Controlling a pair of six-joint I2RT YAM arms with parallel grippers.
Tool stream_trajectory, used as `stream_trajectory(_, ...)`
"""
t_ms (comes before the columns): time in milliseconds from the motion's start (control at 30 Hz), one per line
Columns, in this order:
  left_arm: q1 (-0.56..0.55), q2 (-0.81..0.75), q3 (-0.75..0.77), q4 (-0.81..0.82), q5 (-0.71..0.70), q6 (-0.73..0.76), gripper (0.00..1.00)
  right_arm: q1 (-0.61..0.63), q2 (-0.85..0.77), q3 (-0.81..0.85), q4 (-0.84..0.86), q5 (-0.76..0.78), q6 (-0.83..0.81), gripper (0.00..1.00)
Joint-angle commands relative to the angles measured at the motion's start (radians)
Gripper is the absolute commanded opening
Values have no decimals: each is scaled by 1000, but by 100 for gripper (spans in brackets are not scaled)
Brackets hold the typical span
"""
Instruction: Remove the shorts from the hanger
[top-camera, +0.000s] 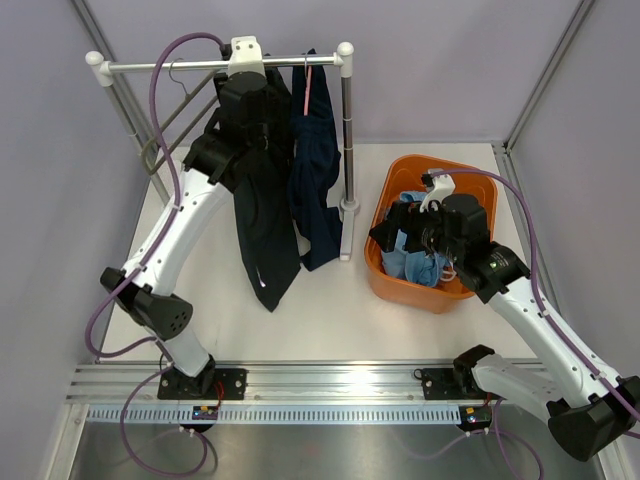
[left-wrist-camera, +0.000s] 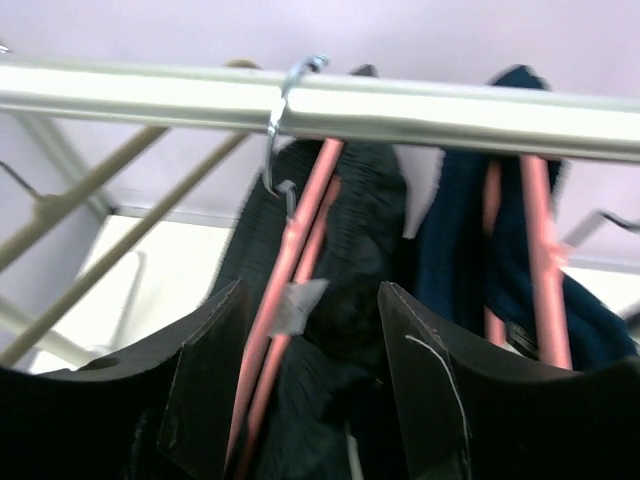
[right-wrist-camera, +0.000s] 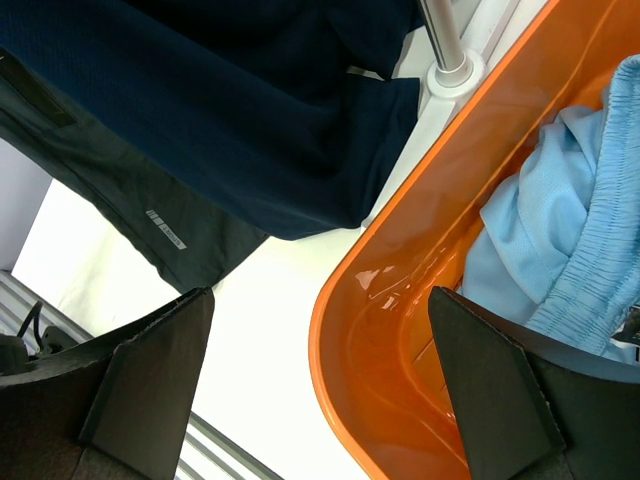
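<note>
Black shorts (top-camera: 265, 230) hang on a pink hanger (left-wrist-camera: 290, 260) from the rack's rail (top-camera: 200, 65). Dark navy shorts (top-camera: 315, 180) hang on a second pink hanger to their right. My left gripper (top-camera: 262, 110) is up at the rail; in the left wrist view it (left-wrist-camera: 310, 340) is open, its fingers straddling the pink hanger and the black waistband (left-wrist-camera: 360, 250). Light blue shorts (top-camera: 415, 262) lie in the orange basket (top-camera: 430, 162). My right gripper (top-camera: 400, 235) is open and empty over the basket's left rim (right-wrist-camera: 340, 300).
Empty grey hangers (top-camera: 165, 130) hang at the rail's left end. The rack's right post (top-camera: 347, 140) and its foot (right-wrist-camera: 450, 70) stand between the hanging shorts and the basket. Grey walls close in at the back and sides.
</note>
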Motion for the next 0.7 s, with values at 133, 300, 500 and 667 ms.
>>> stream_trajectory(133,10,58,79,113,-139,70,63,-2,-11,-5,42,-50,-10,97)
stream_trajectory(300,41,98,100,76,-107,46,63,-3,-13,-10,46,-53,-8,97)
stream_trajectory(500,74,115,90,55,-56,13,63,-3,-5,-11,50,-62,-8,97)
stream_trajectory(667,90,128,73,67,10,13,62,-3,-5,-13,52,-62,-8,97)
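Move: The left hand, empty and part open, faces the pink hanger of the dark green shorts; its neck, just below the hook, lies about 8 cm ahead, 2 cm left and roughly 2 cm lower. On the same rail the empty grey hanger is some 15 cm left and 5 cm ahead, slightly lower, and the navy shorts' hanger about 8 cm ahead and 13 cm right. From the right hand the pink hanger's neck is about 26 cm ahead, 36 cm left and 16 cm higher. The left hand eases forward about 4 cm towards the neck of the pink hanger, drifting some 3 cm left and sinking about 3 cm, so that the gap between the fingers comes into line with the bar just below the metal hook. The wrist swings only slightly counter-clockwise, around 5 degrees, and the fingers stay a little over half open, ending close to the hanger but not closed on it. ##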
